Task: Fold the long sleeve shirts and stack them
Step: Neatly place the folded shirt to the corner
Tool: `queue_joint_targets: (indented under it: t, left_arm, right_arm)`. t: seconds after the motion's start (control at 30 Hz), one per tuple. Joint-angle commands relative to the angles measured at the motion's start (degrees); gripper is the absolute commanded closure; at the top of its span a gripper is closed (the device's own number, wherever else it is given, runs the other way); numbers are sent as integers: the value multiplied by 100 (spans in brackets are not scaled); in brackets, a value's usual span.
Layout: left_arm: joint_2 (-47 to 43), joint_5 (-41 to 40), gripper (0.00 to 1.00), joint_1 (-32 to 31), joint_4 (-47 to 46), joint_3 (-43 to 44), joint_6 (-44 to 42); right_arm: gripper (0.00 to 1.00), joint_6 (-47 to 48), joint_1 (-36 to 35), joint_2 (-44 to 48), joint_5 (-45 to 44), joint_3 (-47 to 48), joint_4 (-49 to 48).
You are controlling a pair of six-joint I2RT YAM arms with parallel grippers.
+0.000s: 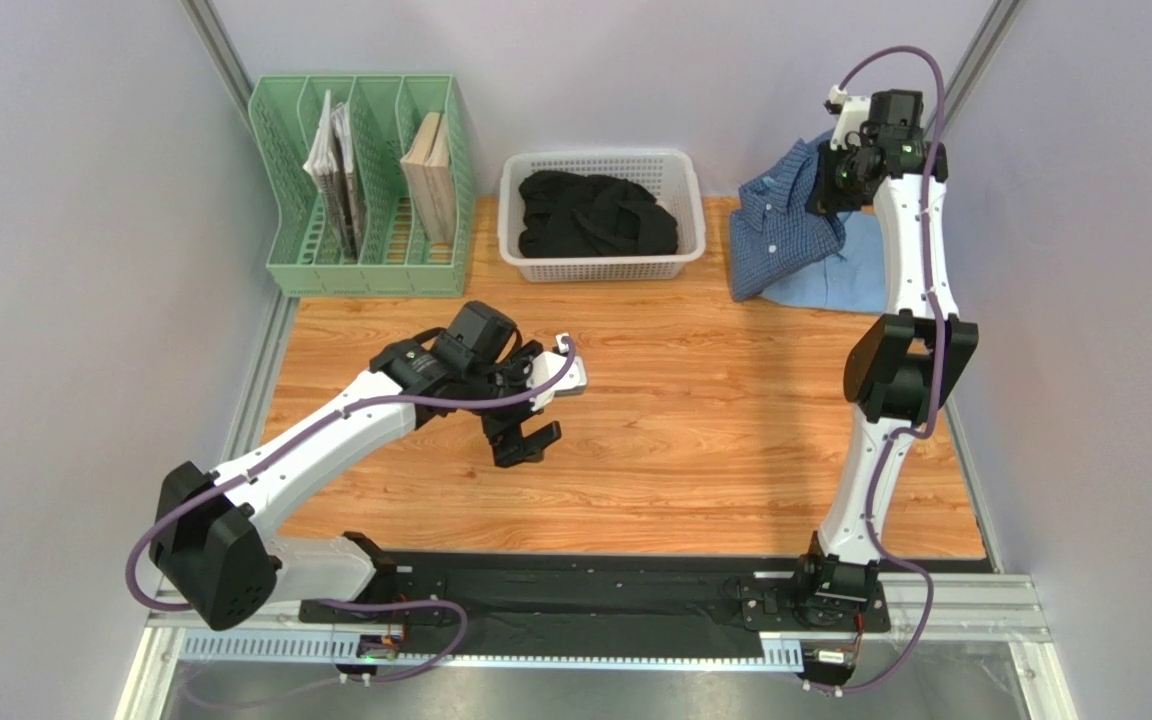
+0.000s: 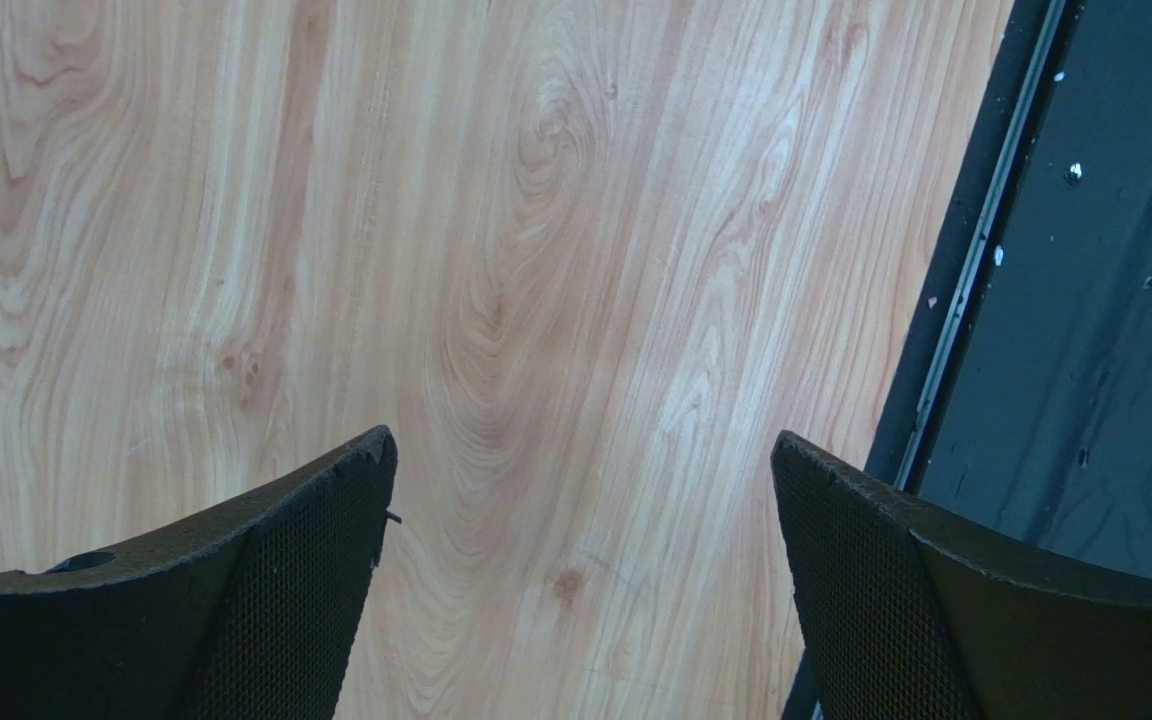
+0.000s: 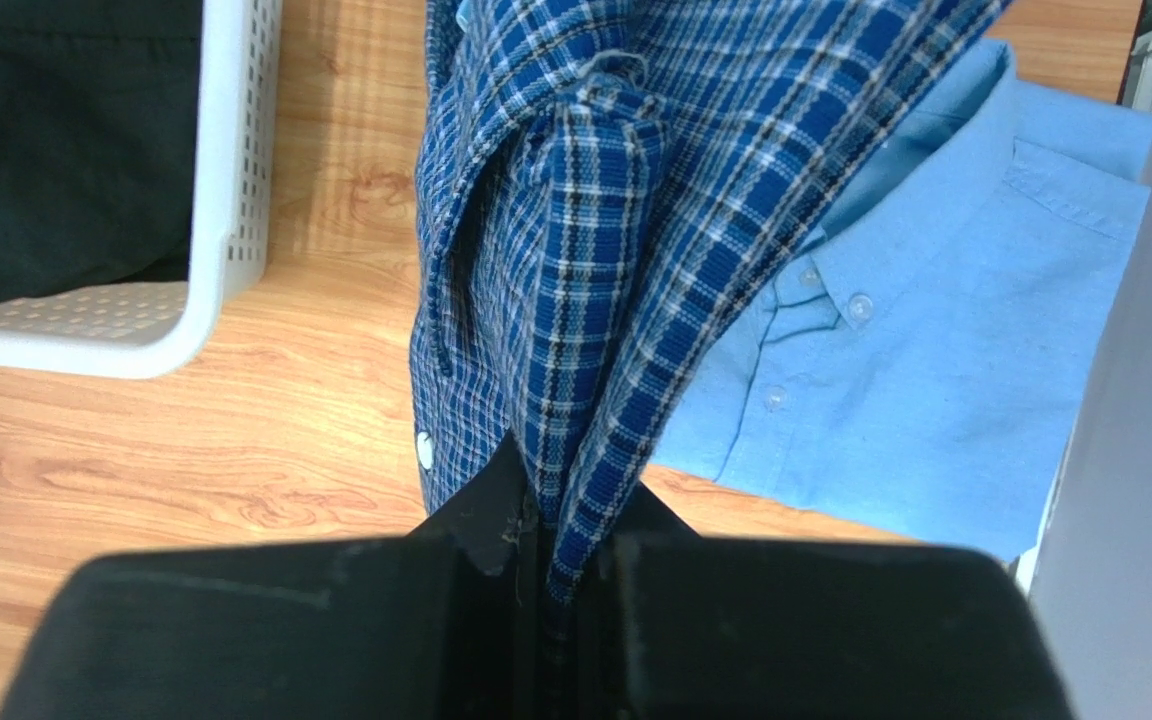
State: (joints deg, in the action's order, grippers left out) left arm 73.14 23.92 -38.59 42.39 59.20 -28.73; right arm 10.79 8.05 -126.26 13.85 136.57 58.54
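Observation:
A dark blue checked shirt (image 1: 775, 210) hangs bunched at the table's far right corner, lifted by my right gripper (image 1: 847, 168). In the right wrist view that gripper (image 3: 567, 518) is shut on a fold of the checked shirt (image 3: 612, 225), which has a white button showing. Under it lies the plain light blue shirt (image 3: 913, 375), folded flat, also seen as the light blue shirt (image 1: 845, 278) from above. My left gripper (image 1: 525, 438) hovers open over bare wood at the table's middle left; in its wrist view the left gripper (image 2: 582, 465) holds nothing.
A white basket (image 1: 603, 267) holding dark clothes stands at the back centre, close to the checked shirt. A green file rack (image 1: 364, 225) with papers is at the back left. The table's black front strip (image 2: 1093, 300) lies on the right in the left wrist view.

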Motion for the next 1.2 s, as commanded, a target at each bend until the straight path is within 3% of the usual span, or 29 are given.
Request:
queue_joint_targets:
  t: [0.0,0.57,0.93,1.17]
  left_arm:
    - [-257,25,1,27,-29,-110,87]
    - [-222,7,1,36,76,-111,17]
    - [-72,113,1,36,384,48,87]
    - [-99,78,1,44,516,13,210]
  right_arm:
    - [100,336,12,365,-198,159,95]
    - [100,1047,302,93,-348,379,-88]
    - [100,2040,566,-698,-242,-78,-1318]
    - [100,2068,706,-1252,-576,-184,-2241]
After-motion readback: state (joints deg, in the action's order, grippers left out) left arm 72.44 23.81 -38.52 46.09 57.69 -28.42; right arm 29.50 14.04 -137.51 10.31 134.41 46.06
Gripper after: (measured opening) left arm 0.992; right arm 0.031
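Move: The right hand, shut on the right side of the blue plaid shirt, holds it raised about 20 cm above the table. The light blue shirt it is being taken to lies roughly 14 cm ahead and 8 cm to the right, some 20 cm below; the white basket stands about 18 cm ahead and 33 cm to the left. From the idle left hand the light blue shirt is about 47 cm ahead and 48 cm to the right. Keeping its pinch on the right side of the plaid shirt, the right hand first eases back and down by about 1 cm, then sweeps some 9 cm to the right towards the light blue shirt. Late in that sweep it sinks quickly by about 9 cm while pushing about 5 cm forward again, and the wrist rolls some 15 degrees so that its left side dips, bringing the held edge across and down over the light blue shirt with the fingers still shut. ##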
